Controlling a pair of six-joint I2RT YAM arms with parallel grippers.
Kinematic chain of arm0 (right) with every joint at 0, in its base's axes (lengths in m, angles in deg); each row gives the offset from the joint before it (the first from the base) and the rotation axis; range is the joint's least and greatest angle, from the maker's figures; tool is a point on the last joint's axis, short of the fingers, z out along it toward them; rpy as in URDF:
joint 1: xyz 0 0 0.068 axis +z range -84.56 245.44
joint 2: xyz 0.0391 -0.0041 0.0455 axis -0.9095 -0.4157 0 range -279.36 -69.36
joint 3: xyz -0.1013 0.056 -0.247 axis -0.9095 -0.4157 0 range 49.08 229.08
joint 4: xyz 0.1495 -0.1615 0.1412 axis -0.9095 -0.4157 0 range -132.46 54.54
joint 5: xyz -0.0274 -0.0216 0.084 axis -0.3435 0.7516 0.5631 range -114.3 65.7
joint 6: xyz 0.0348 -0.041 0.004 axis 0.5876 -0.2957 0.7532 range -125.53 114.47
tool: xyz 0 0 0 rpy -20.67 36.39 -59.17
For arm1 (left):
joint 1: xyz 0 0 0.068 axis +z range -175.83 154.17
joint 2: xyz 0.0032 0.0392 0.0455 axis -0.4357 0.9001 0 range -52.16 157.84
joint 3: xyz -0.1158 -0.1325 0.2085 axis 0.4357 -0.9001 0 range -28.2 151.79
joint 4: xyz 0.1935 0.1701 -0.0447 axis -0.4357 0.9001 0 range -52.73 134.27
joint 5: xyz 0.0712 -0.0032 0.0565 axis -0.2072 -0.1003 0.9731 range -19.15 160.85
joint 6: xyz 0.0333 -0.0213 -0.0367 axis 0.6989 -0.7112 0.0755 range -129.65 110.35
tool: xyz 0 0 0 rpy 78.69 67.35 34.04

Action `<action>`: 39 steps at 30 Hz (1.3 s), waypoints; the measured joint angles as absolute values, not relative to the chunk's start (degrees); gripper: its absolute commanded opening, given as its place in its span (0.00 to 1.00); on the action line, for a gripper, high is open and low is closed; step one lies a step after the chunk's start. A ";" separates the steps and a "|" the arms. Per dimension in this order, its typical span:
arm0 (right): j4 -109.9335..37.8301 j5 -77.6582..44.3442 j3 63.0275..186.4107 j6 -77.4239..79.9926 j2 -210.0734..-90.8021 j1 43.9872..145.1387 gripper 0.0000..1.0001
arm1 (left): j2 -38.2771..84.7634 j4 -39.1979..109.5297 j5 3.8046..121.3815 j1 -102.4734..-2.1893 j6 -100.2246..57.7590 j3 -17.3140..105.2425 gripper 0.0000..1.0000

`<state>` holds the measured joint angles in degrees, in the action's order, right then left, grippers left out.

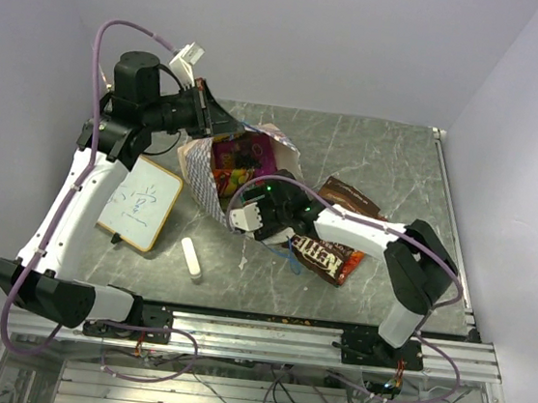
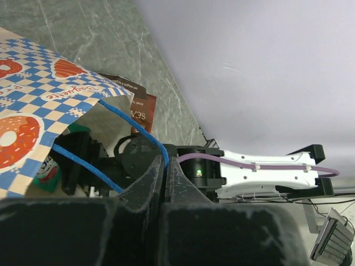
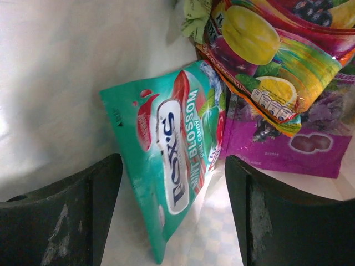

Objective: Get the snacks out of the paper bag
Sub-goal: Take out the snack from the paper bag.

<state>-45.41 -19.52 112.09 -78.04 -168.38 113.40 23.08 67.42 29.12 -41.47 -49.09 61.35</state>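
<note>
The paper bag (image 1: 215,178) lies on its side mid-table, mouth toward the right arm. My left gripper (image 2: 165,164) is shut on its blue cord handle (image 2: 130,123) and holds the upper edge up at the back left (image 1: 205,110). My right gripper (image 1: 248,219) is inside the bag's mouth. There it stands open (image 3: 175,166) around a teal mint candy packet (image 3: 166,122), touching neither side of it. Behind lie a purple packet (image 3: 277,145) and a fruit-printed packet (image 3: 266,44). One brown snack lies outside: a Kettle chip bag (image 1: 327,257).
A wood-framed whiteboard (image 1: 140,204) lies left of the bag. A small white cylinder (image 1: 191,259) rests in front of it. The right arm (image 1: 372,235) reaches across the brown packet. The table's metal rail (image 1: 273,338) runs along the near edge.
</note>
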 measured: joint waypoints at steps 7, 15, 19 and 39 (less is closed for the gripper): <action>-41.67 -21.40 116.15 -77.69 -176.07 112.94 0.42 | 24.30 72.71 29.07 -41.60 -44.39 65.55 0.07; -43.47 -20.16 118.29 -76.88 -175.44 112.75 0.00 | 25.61 76.27 29.40 -41.65 -41.58 67.56 0.07; -46.83 -19.39 118.29 -76.25 -172.38 112.75 0.00 | 25.20 75.22 29.69 -41.67 -42.36 65.31 0.07; -55.55 -13.29 123.32 -53.08 -152.95 112.18 0.00 | 26.88 72.58 31.94 -41.67 -44.61 66.42 0.07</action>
<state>-55.55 -13.29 123.32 -53.08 -152.95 112.18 26.88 72.58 31.94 -41.67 -44.61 66.42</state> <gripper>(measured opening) 0.050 0.072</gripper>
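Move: The teal XXS candy packet lies in the open paper bag just off the right fingertips, about 2 cm ahead, 2 cm left and 3 cm below. The fruit candy bag lies some 5 cm ahead and 9 cm to the left of that hand, and the purple candy bag about 10 cm ahead and 4 cm left, both slightly lower. From the left hand, high on the bag's handle, the packet is roughly 5 cm ahead, 8 cm right and 34 cm down. Forward, down and a little left into the bag, some 4 cm, the right hand brings its open fingers over the teal packet and shuts them, pinching it; then it lifts about 18 cm, drawing back some 5 cm, while the fingers swing up to point more level and leftward. The left hand keeps its grip on the blue handle, barely shifting. ##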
